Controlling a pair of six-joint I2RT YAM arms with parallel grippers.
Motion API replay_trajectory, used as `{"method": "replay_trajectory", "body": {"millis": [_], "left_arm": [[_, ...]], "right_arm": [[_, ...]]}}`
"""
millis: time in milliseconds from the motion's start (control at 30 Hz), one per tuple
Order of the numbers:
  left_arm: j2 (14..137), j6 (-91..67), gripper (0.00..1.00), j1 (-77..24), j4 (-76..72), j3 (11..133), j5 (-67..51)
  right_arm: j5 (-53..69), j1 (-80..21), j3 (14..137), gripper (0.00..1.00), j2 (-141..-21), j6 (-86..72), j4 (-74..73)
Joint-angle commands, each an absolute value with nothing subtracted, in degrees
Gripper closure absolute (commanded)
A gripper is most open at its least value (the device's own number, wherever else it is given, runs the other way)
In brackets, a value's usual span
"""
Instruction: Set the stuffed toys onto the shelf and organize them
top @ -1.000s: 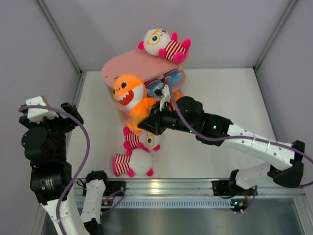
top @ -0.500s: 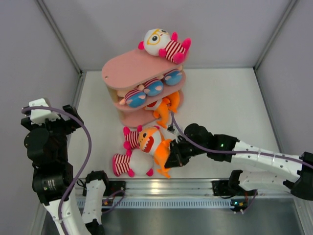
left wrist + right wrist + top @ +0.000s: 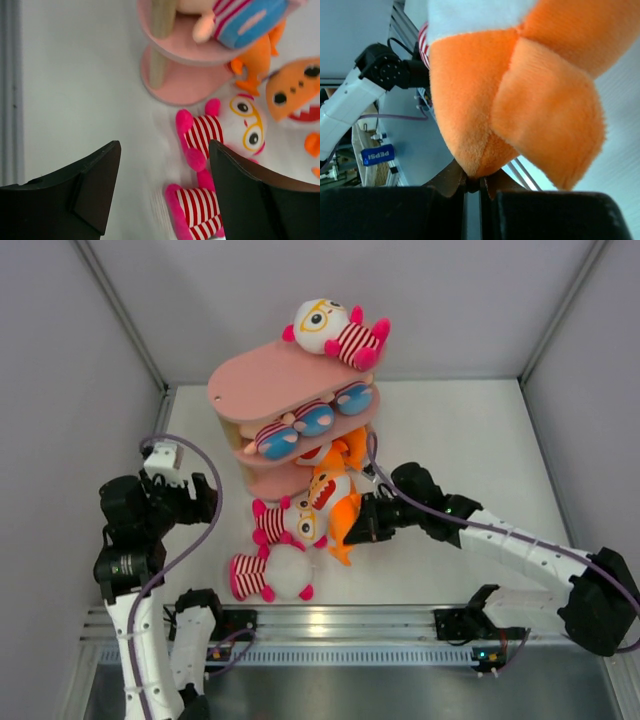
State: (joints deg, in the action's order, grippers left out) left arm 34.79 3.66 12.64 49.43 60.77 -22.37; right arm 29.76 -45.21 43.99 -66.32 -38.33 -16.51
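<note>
The pink shelf (image 3: 262, 378) stands at the back left. A white-headed stuffed toy (image 3: 335, 332) lies on its top board, boys in blue shorts (image 3: 300, 423) fill the middle tier, and an orange fish (image 3: 347, 447) sits on the bottom tier. My right gripper (image 3: 360, 525) is shut on the tail of another orange fish (image 3: 328, 500), holding it just in front of the bottom tier; its plush (image 3: 520, 75) fills the right wrist view above the gripper (image 3: 472, 184). Two striped toys (image 3: 290, 523) (image 3: 270, 575) lie on the table. My left gripper (image 3: 205, 500) (image 3: 165, 172) hovers open left of them.
Grey walls close in the table on the left, back and right. A metal rail (image 3: 350, 625) runs along the near edge. In the left wrist view the shelf's bottom board (image 3: 180, 87) and a wooden support (image 3: 161, 45) are close above the striped toy (image 3: 222, 131).
My right gripper carried the orange fish down from the shelf front, then back toward the bottom tier. My left arm swung from the left wall toward the striped toys, jaws narrowing slightly.
</note>
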Motion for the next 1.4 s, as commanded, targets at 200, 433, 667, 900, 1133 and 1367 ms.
{"method": "replay_trajectory", "body": {"millis": [200,433,667,900,1133,1367], "left_arm": [[42.8,20.7,0.1,12.2,50.5,54.2,-39.9],[46.8,39.3,0.08,12.1,42.7,42.8,-35.2],[53.8,37.0,0.04,11.1,39.6,42.3,-36.5],[51.9,33.2,0.03,11.1,39.5,44.0,-32.8],[50.4,28.1,0.02,11.2,48.4,53.3,-22.2],[50.5,29.0,0.02,11.1,53.4,57.8,-15.6]], "right_arm": [[37.0,-41.0,56.2,1.0,-77.0,-32.7,-7.0],[36.4,-41.1,53.5,1.0,-78.5,-36.8,1.6],[26.7,-42.2,47.6,1.0,-79.4,-34.5,1.1],[26.2,-46.9,51.4,1.0,-91.0,-30.9,1.7],[33.0,-55.1,59.8,1.0,-100.2,-34.9,10.5],[32.6,-55.1,64.9,1.0,-100.5,-39.1,9.8]]}}
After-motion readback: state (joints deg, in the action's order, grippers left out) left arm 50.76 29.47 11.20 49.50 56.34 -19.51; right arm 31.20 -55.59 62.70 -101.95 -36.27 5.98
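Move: The right hand holds the orange shark by its tail. The glasses panda lies about 15 cm to this hand's left, 5 cm farther out and 10 cm lower. The second panda is roughly 18 cm left and 5 cm nearer the base, at the same depth. The shelf's bottom deck is some 18 cm ahead and 10 cm left, also 10 cm below. From the left hand, the glasses panda is about level ahead, 18 cm right and 24 cm below. Both hands dip, then partly rise, the right sweeping its still-pinched shark about 15 cm left against the pandas. ##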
